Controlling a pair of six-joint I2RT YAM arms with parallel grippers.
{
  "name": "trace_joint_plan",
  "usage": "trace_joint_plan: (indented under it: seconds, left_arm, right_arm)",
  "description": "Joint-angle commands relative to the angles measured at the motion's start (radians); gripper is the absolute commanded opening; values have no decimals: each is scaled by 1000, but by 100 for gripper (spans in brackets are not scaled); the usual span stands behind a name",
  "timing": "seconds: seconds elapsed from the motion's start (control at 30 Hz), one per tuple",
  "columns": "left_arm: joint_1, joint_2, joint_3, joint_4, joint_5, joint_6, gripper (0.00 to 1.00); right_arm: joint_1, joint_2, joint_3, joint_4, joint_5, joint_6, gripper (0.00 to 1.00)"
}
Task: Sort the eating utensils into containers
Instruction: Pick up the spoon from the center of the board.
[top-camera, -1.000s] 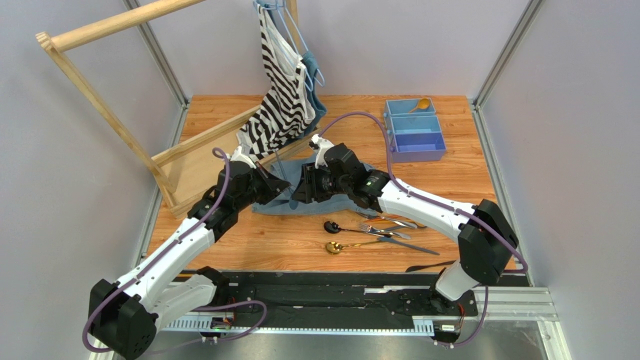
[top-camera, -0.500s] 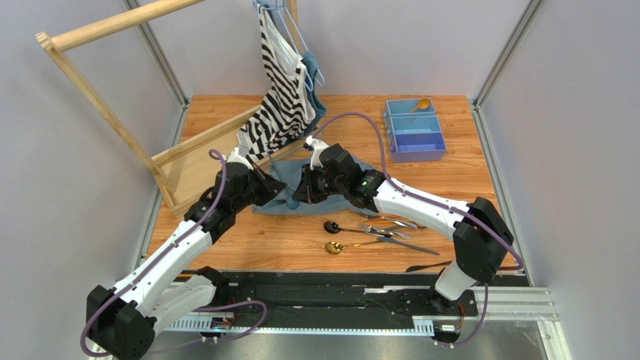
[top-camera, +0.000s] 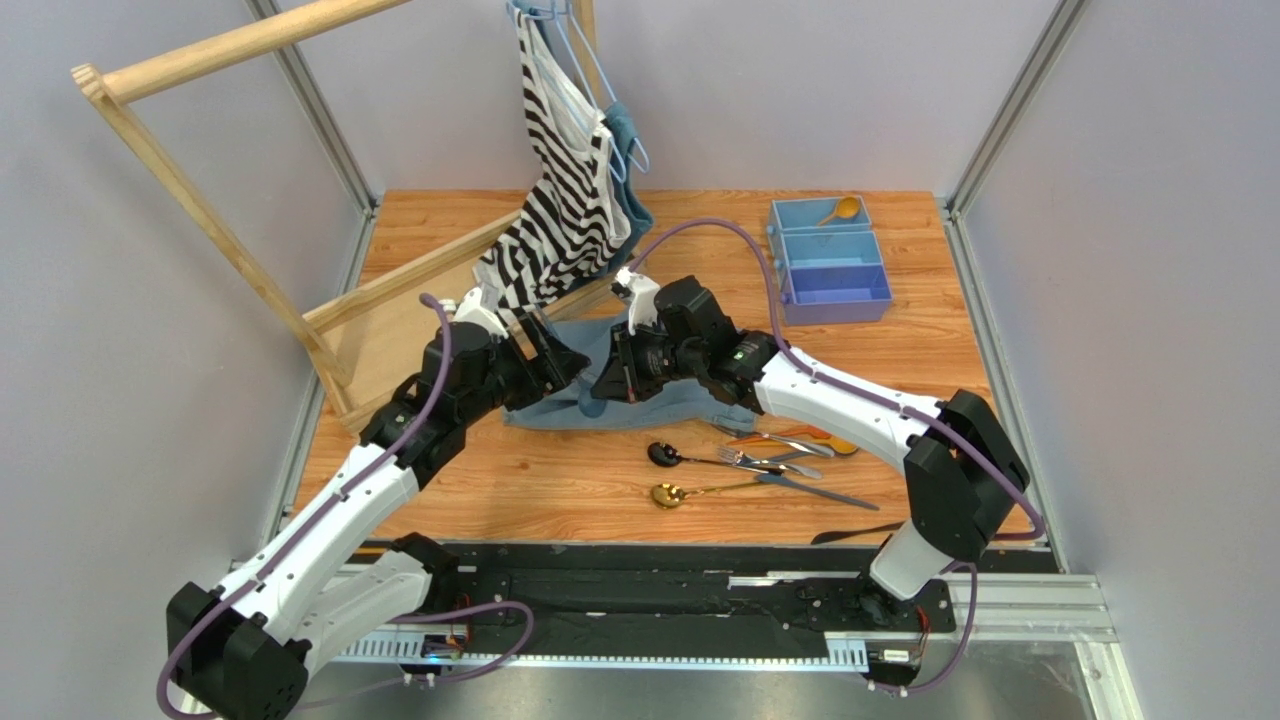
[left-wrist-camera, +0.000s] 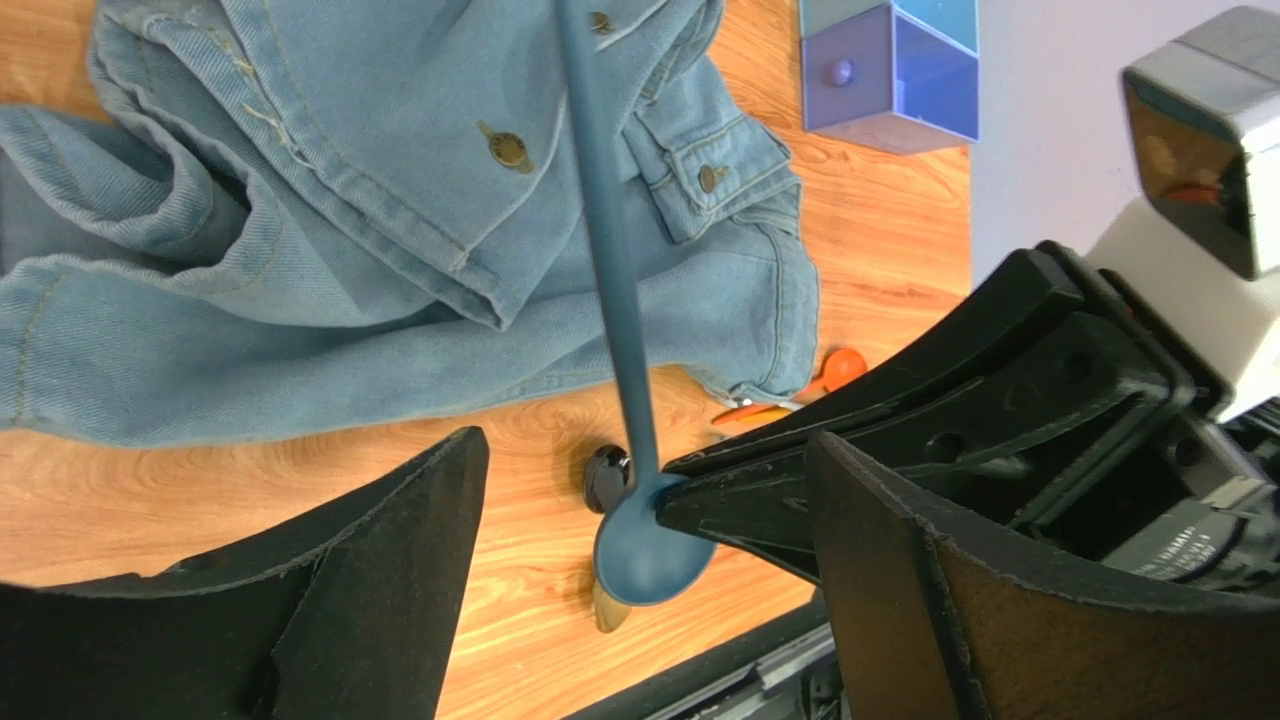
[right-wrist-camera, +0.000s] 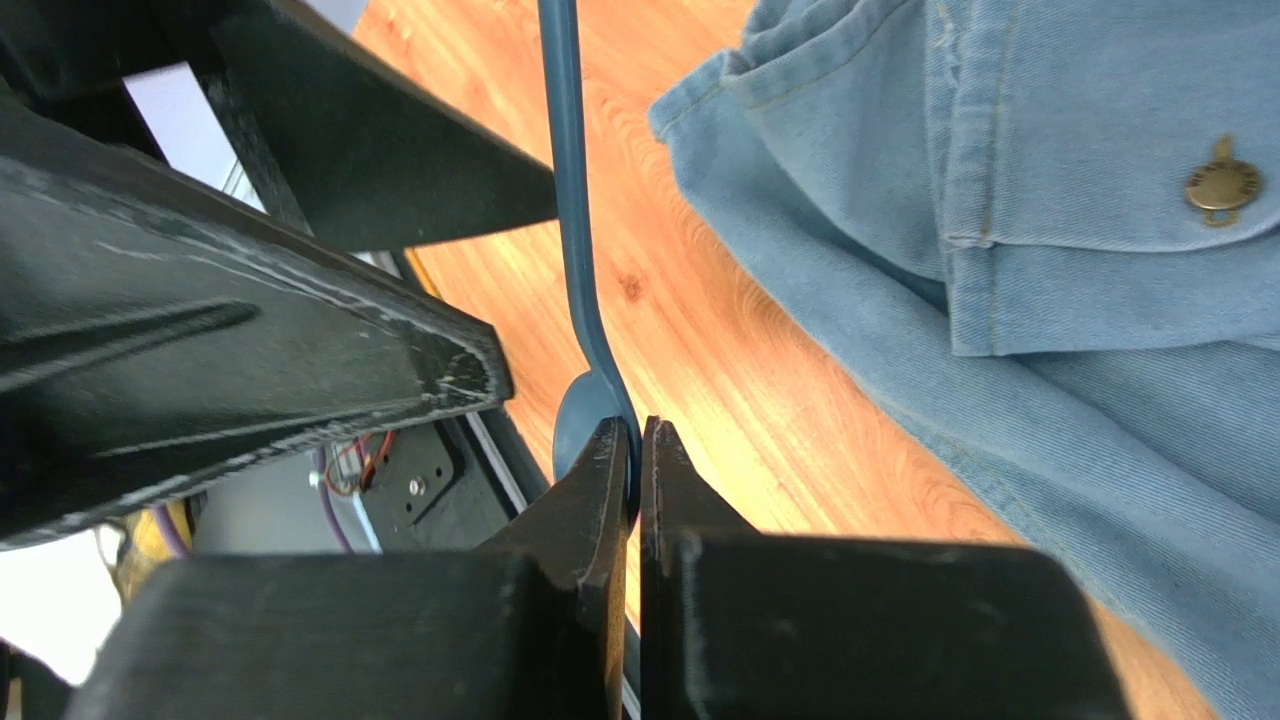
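Observation:
A dark blue spoon hangs in the air above a denim shirt. My right gripper is shut on the edge of the spoon's bowl. My left gripper stands open around the bowl, its fingers apart from it on both sides. Both grippers meet over the shirt at mid-table. Loose utensils lie in front: a black spoon, a gold spoon, silver forks and a dark knife. The light blue container tray stands at the back right with one spoon in its far compartment.
A wooden rack leans across the back left. A striped garment hangs on hangers at the back centre. Grey walls close the table on the left, right and rear.
My right gripper shut on the blue spoon's bowl, then my left gripper opened and let the spoon go. Both wrists stayed nearly in place.

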Motion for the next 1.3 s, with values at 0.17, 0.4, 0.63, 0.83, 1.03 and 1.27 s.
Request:
trace_joint_plan:
  seconds: [0.17, 0.4, 0.63, 0.83, 1.03, 1.27]
  left_arm:
    - [7, -81, 15, -20, -57, 85, 79]
    - [11, -72, 15, -33, -60, 77, 38]
    - [11, -66, 15, -46, -60, 69, 0]
    - [15, -63, -5, -34, -88, 24, 0]
    - [22, -64, -95, 96, -103, -183, 0]
    - [22, -103, -223, 316, -181, -530, 0]
  right_arm:
    - [2, 12, 41, -57, -260, -172, 0]
    - [2, 5, 42, -78, -280, -188, 0]
    - [-3, -11, 24, -63, -221, -172, 0]
    - [-85, -93, -93, 125, -203, 0, 36]
    - [-162, -291, -302, 377, -75, 185, 76]
    - [-164, -413, -404, 440, 17, 272, 91]
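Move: The blue spoon is in the right hand's closed fingers near its bowl; its middle is about 2 cm ahead of the open left hand, 2 cm to the right and 1 cm higher. The denim jacket lies some 4 cm ahead of the left hand, 10 cm right and 17 cm below. The black ladle lies about 8 cm back, 20 cm right and 18 cm below. From the right hand, the left gripper is roughly 2 cm ahead, 4 cm left and 3 cm higher. Right hand swings the spoon back 4 cm, left pinches its handle, right opens and withdraws 7 cm right, rising. ##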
